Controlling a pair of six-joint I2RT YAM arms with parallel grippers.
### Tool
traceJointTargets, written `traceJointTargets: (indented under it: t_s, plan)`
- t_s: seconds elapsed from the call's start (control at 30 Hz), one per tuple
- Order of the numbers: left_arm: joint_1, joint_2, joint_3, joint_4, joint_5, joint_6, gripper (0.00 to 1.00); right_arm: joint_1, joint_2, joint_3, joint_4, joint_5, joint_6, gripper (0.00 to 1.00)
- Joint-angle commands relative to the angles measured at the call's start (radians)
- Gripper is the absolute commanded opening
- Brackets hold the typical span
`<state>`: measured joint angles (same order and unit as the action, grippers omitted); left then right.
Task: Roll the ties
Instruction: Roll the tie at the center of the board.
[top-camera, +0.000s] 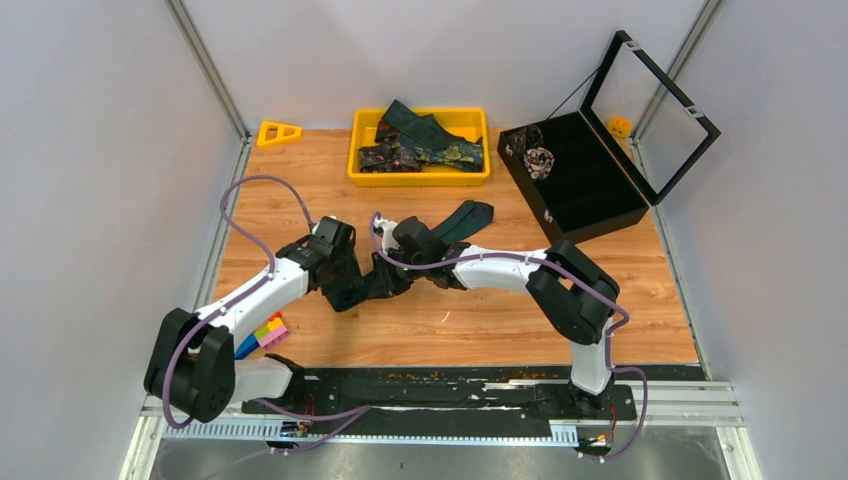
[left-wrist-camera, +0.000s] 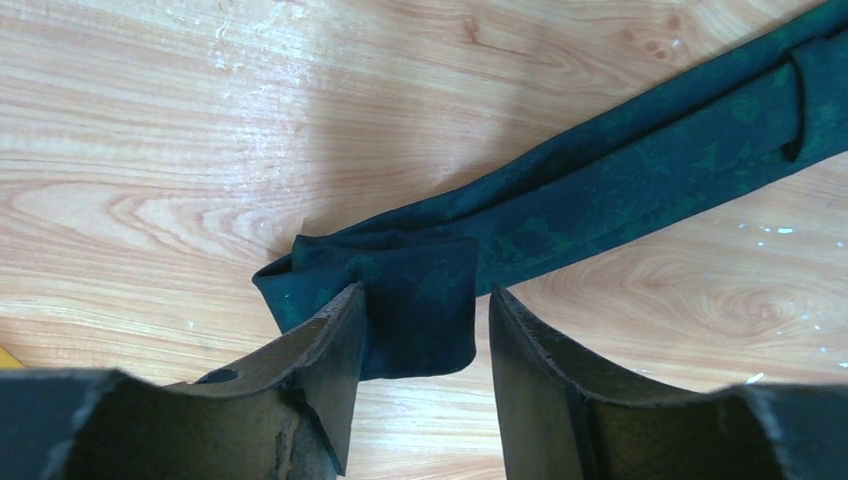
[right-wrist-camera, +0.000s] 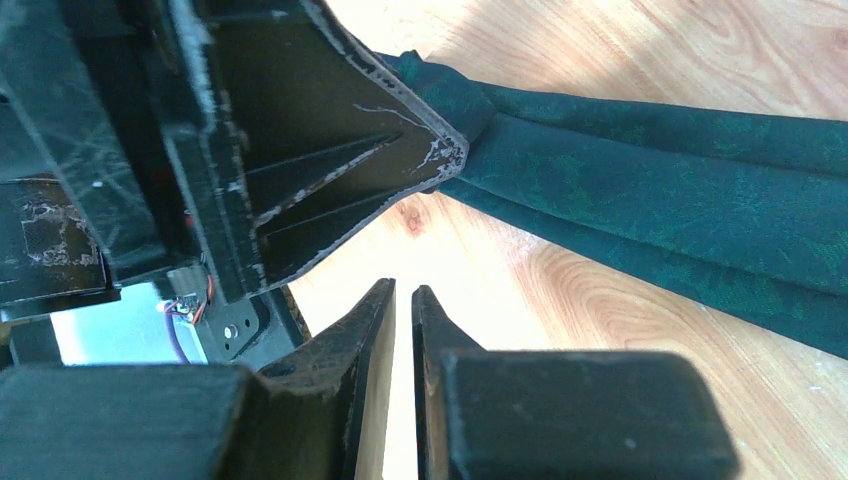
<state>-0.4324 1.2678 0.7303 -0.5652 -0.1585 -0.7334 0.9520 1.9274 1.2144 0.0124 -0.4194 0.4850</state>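
A dark teal-green tie (top-camera: 470, 215) lies slantwise on the wooden table, its narrow end folded over itself between the two arms. In the left wrist view that folded end (left-wrist-camera: 420, 330) sits between the fingers of my left gripper (left-wrist-camera: 425, 292), which stands open; the fabric touches the left finger and a gap shows beside the right one. My right gripper (right-wrist-camera: 403, 290) hovers shut just beside it with nothing between its fingers, the tie (right-wrist-camera: 650, 190) running past its right side. In the top view both grippers, the left (top-camera: 360, 290) and the right (top-camera: 398, 272), meet over the fold.
A yellow tray (top-camera: 420, 178) at the back holds more ties (top-camera: 420, 140). A black case (top-camera: 590, 195) with its clear lid (top-camera: 650, 110) raised stands back right, a rolled tie (top-camera: 540, 158) inside. A yellow triangle (top-camera: 278, 132) lies back left, coloured blocks (top-camera: 268, 330) near the left arm.
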Motion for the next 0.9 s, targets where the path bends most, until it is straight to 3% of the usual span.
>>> traceJointTargets:
  t_s: [0.0, 0.37, 0.57, 0.87]
  plan:
    - [-0.005, -0.057, 0.023, 0.016, -0.007, -0.026, 0.58, -0.004, -0.039, -0.003, 0.050, 0.002, 0.010, 0.13]
    - [-0.005, -0.214, -0.006, -0.001, -0.099, -0.024, 0.84, -0.003, -0.040, 0.004, 0.092, -0.058, 0.041, 0.14]
    - [-0.005, -0.311, -0.014, -0.050, -0.177, -0.031, 0.85, 0.013, -0.031, 0.040, 0.092, -0.079, 0.048, 0.15]
    - [-0.003, -0.605, -0.130, -0.152, -0.352, -0.085, 0.87, 0.047, 0.058, 0.212, 0.006, -0.108, 0.048, 0.16]
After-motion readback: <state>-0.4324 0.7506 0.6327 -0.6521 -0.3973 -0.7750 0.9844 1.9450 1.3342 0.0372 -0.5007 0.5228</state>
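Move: The folded end of the tie lies almost under the left hand, about 1 cm to its left, level with it in reach and some 2 cm below. From the right hand that fold is roughly 3 cm ahead, 7 cm to the left and 4 cm lower. The toy blocks lie some 15 cm left of the left hand and 6 cm back; the tie's far end is around 18 cm ahead of that hand and 27 cm to its right. The left fingers come clear of the tie's folded end, rising about 8 cm while spreading from half to nearly wide open; the hand then swings some 5 cm left, drawing slightly back, its fingers tilting about 20 degrees up towards forward. The right hand waits beside the tie, then lifts about 5 cm and goes 4 cm left, fingers nearly shut. ##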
